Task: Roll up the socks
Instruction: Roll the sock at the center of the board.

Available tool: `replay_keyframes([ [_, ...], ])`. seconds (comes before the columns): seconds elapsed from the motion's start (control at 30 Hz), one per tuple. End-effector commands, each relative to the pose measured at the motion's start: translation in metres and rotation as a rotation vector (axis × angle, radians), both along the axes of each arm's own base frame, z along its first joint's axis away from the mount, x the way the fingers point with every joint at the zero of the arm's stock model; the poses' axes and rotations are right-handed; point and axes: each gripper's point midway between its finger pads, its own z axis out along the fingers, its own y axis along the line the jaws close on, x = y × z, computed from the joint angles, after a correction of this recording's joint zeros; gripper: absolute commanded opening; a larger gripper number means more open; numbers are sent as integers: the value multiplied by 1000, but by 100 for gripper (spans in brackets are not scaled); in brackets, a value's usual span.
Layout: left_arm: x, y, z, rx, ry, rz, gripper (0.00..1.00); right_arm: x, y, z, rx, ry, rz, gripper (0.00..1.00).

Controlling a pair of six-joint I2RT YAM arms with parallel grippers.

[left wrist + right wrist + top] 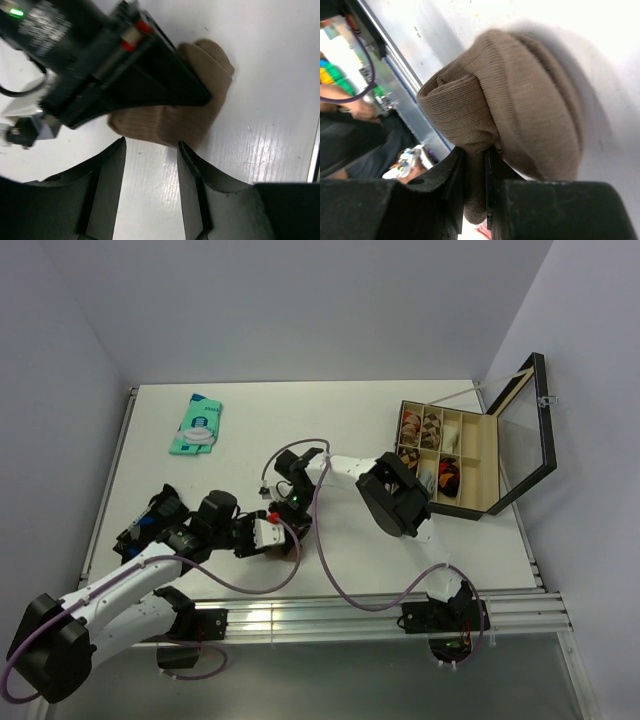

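Note:
The tan-brown sock (170, 122) lies bunched into a loose roll on the white table; its maroon cuff is hidden. My right gripper (475, 150) is shut on a fold at the sock's (530, 100) near edge. It also shows in the left wrist view (150, 85), lying across the sock. My left gripper (150, 142) is open and empty, its fingertips just short of the sock's edge. In the top view the two grippers, left (265, 535) and right (290, 505), meet near the table's front and cover the sock. A loose black patterned sock shows at the left.
An open black box (500, 455) with tan compartments stands at the right and holds several patterned sock rolls (432, 428). A teal flat packet (197, 425) lies at the back left. The metal rail of the table's front edge (350, 610) runs just in front of the grippers.

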Motion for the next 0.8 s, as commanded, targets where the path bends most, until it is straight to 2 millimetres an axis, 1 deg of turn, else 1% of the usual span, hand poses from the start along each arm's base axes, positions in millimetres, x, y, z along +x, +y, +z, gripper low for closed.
replay_keyframes([
  [0.0, 3, -4, -9, 28, -92, -61, 50, 21, -3, -29, -26, -77, 8, 9],
  [0.17, -5, -10, -29, 71, -113, -96, 50, 23, -5, -30, -22, -68, -4, 13],
  [0.33, -11, -15, -39, 102, -126, -128, 50, 24, -6, -29, -14, -67, -4, 15],
  [0.37, -15, -18, -43, 109, -127, -142, 50, 24, -6, -30, -14, -68, -4, 15],
  [0.43, -15, -20, -45, 120, -145, -140, 50, 23, -8, -32, -18, -61, -8, 15],
  [0.47, -20, -23, -48, 127, -147, -157, 50, 24, -8, -33, -14, -62, -10, 15],
  [0.53, -22, -23, -52, 141, -152, -156, 49, 23, -8, -33, -15, -58, -14, 15],
  [0.57, -26, -25, -55, 146, -148, -167, 49, 23, -8, -34, -13, -55, -14, 15],
  [0.63, -24, -28, -53, 139, -176, -166, 49, 23, -9, -34, -9, -53, -16, 16],
  [0.67, -27, -29, -55, 143, -180, -176, 49, 24, -9, -32, -3, -55, -19, 17],
  [0.73, -26, -28, -59, 154, -200, -165, 49, 24, -6, -30, 21, -47, -23, 17],
  [0.77, -30, -29, -61, 159, -207, -180, 49, 24, -5, -27, 32, -46, -26, 18],
])
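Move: The brown sock, pinched in the right gripper, lies about 4 cm to the right of the left gripper's point, 2 cm back and 6 cm below it. From the right gripper's point its middle is roughly 2 cm left, level fore and aft and about 1 cm lower. From the left gripper, the black cloth lies some 26 cm left and 2 cm ahead, down on the board. Bring the left gripper down about 5 cm and back some 2 cm onto the brown sock, then ease it a further 2 cm right as the descent slows, rolling the wrist about 15 degrees. Leave its fingers half open so they come astride the fold, one against it. Keep the right gripper nearly still, still pinching the sock. ##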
